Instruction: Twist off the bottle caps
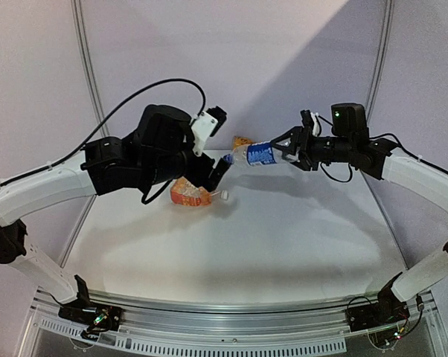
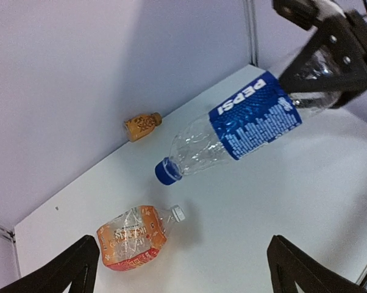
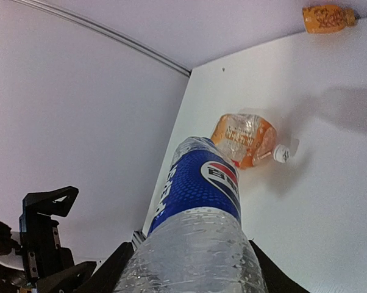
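My right gripper [image 1: 287, 149] [image 3: 189, 265] is shut on the base end of the clear water bottle with the blue label [image 1: 260, 154] [image 2: 256, 116] [image 3: 199, 183] and holds it level above the table. Its dark blue cap [image 2: 167, 172] [image 1: 230, 158] points toward my left gripper [image 1: 222, 149] [image 2: 183, 253]. That gripper is open wide, with nothing between its fingers, a little back from the cap. The orange bottle [image 1: 189, 195] [image 2: 131, 238] [image 3: 243, 139] lies on its side on the table below, with its white cap [image 1: 225, 195] [image 2: 178, 213] [image 3: 281, 153] on.
A small orange bottle [image 1: 242, 141] [image 2: 141, 125] [image 3: 327, 18] lies by the back wall. The white table [image 1: 283, 238] is closed in by walls at the back and left. The left gripper hides the orange bottle's upper right part from the top view.
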Robot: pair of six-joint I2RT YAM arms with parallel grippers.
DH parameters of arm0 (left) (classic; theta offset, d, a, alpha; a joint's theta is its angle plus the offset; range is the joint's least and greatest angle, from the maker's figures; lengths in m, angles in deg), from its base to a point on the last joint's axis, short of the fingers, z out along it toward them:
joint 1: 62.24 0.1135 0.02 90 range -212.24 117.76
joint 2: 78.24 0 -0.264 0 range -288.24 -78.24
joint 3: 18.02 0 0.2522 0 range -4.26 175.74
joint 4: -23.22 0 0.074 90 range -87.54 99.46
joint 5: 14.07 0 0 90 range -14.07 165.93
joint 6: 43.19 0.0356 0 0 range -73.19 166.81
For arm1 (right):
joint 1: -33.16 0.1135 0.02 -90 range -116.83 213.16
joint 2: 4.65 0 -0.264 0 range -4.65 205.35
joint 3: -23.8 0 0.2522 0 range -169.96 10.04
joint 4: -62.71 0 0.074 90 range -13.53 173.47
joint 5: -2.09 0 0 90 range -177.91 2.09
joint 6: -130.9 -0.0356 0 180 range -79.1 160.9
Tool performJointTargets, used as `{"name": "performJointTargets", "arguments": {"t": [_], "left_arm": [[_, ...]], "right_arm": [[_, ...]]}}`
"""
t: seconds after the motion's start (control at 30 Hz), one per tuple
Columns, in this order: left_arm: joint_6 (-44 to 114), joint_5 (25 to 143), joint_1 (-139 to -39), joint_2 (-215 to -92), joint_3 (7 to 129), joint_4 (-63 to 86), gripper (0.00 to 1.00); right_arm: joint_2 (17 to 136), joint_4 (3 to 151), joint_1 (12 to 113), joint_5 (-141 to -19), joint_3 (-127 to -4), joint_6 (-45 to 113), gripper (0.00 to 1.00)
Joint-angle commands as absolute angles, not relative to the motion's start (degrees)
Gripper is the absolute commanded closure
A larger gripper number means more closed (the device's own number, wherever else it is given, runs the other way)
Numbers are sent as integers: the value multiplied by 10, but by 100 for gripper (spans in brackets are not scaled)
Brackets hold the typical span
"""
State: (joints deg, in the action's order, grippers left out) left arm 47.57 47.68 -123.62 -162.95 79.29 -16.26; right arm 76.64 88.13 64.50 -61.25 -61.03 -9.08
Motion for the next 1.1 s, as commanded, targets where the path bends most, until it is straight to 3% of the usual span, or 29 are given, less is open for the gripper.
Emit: {"name": "performJointTargets", "arguments": {"t": [0.0, 0.17, 0.53, 0.77, 1.07], "left_arm": [[336, 515, -1193, -1596, 802, -131, 1], [193, 623, -1134, -1562, 774, -85, 1], [-79, 865, -1019, -1516, 656, 176, 1], [-172, 914, -1018, -1565, 653, 306, 1], [-196, 950, -1026, -1659, 725, 350, 1]], "right_arm": [[742, 779, 642, -659, -621, -131, 60], [736, 658, 642, -663, -589, -187, 60], [728, 441, 643, -642, -546, -263, 60], [739, 379, 643, -620, -535, -302, 61], [748, 383, 661, -601, -537, -305, 62]]}}
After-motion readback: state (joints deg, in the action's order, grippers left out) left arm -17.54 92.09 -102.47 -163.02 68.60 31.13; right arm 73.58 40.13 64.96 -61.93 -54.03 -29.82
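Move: The blue cap of the Pepsi bottle, still on, is about 12 cm ahead of my open left hand, 5 cm to its right and 10 cm below. The orange bottle lies on the table some 12 cm ahead, 8 cm left and 30 cm down; the small brown bottle roughly 36 cm ahead and 9 cm right, equally low. From my right hand, holding the bottle's base end, the left fingers are about 18 cm left, 4 cm back and 4 cm higher. I lift the Pepsi bottle some 15 cm with my right hand, keeping my grip near its base and tilting it so the cap end swings up. My open left hand rises about 10 cm and goes 5 cm forward, arcing left and back right, rolling its left side down some 75 degrees until its fingers point mainly right at the cap, closer but not touching. ##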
